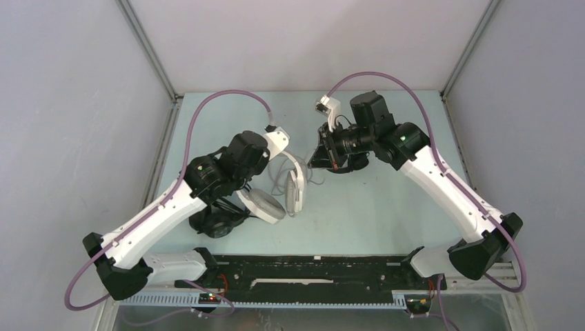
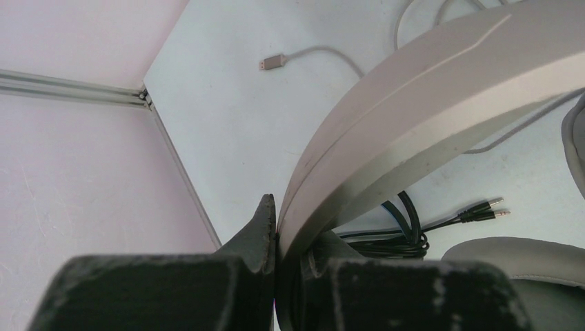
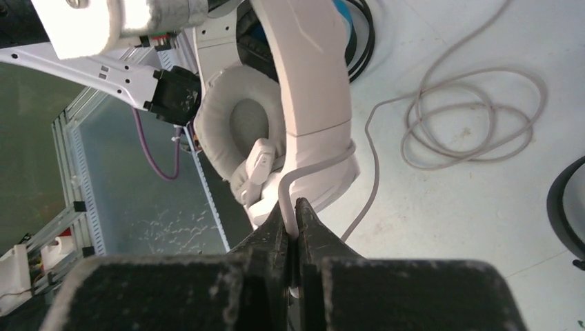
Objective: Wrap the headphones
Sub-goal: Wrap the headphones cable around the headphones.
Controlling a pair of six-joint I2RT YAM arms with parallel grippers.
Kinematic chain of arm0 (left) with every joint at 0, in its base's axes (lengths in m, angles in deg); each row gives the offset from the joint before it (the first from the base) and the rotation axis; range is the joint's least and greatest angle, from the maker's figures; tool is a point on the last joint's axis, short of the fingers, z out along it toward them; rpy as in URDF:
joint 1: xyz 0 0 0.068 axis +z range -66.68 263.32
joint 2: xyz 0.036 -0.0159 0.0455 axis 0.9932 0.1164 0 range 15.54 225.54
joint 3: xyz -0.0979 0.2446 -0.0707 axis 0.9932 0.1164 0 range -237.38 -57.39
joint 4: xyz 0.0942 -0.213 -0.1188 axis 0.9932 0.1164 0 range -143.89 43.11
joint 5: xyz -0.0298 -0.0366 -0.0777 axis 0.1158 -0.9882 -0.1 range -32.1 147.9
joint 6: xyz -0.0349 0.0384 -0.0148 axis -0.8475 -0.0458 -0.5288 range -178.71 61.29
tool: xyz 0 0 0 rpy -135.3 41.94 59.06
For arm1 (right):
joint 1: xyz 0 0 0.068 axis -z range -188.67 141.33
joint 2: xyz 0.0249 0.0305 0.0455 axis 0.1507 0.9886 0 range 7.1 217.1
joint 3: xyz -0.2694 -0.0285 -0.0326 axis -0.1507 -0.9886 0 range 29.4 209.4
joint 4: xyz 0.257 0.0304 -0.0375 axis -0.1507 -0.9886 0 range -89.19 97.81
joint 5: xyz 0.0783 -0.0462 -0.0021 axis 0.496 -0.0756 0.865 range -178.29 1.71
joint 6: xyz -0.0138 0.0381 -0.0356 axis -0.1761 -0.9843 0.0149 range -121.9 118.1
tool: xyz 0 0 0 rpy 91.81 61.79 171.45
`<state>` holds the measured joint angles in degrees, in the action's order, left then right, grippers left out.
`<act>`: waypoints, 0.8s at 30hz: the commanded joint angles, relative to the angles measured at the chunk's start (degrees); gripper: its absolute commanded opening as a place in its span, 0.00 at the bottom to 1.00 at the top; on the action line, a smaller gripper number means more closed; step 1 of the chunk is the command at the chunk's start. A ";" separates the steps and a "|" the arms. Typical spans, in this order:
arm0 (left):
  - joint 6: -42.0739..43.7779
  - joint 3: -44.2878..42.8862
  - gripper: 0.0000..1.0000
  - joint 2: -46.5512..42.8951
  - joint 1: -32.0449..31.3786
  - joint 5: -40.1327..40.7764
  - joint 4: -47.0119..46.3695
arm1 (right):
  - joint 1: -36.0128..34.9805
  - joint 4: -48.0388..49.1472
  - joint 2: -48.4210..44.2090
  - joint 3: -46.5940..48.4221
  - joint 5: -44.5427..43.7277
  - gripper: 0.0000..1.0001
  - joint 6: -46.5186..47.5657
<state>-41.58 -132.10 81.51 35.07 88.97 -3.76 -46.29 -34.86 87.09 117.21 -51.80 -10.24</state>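
Observation:
The bulky white headphones (image 1: 295, 187) hang above mid-table with one ear cup (image 1: 263, 205) near the left arm. My left gripper (image 1: 276, 160) (image 2: 293, 234) is shut on their wide headband (image 2: 428, 89). My right gripper (image 1: 319, 160) (image 3: 293, 215) is shut on their grey cable (image 3: 316, 165), just beside the headband's end and the padded ear cup (image 3: 238, 124). The rest of the cable lies in loose loops on the table, ending at a plug (image 2: 272, 63). The black headphones with the blue band (image 1: 217, 222) (image 3: 341, 17) lie under the left arm.
A bundled black cord (image 2: 407, 238) with two jack plugs (image 2: 490, 207) lies by the white headphones. A thin black curved band (image 3: 562, 207) shows at the right wrist view's edge. Grey walls close in the table; a black rail (image 1: 310, 272) runs along the near edge.

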 commanded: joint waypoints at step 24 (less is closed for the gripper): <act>-18.81 -4.40 0.00 3.87 1.91 17.24 -6.36 | -1.83 29.20 3.32 -4.92 20.86 0.00 -25.42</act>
<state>-52.34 -132.17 85.58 35.99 100.27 -6.43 -47.34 -19.04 92.66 112.99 -34.27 -27.18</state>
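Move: My left hand still grips the white headphones by the headband; the right-hand ear cup that the cable is to go round hangs about 6 cm to that hand's right, 7 cm back and 8 cm lower. From my right hand, which holds the grey cable, that cup is about 3 cm left, 6 cm back and 5 cm lower. The loose cable coil lies some 4 cm left, 2 cm back and 25 cm below my right hand; the black headphones are 13 cm to its right, level ahead, 25 cm below. With my right fingers kept shut on the grey cable, I draw back 2 to 3 cm, then sweep about 5 cm left towards and over the ear cup, tipping and rolling the wrist some 20 degrees. My left hand keeps its grip on the headband and eases about 2 cm forward and slightly left, turning roughly 15 degrees counter-clockwise. ##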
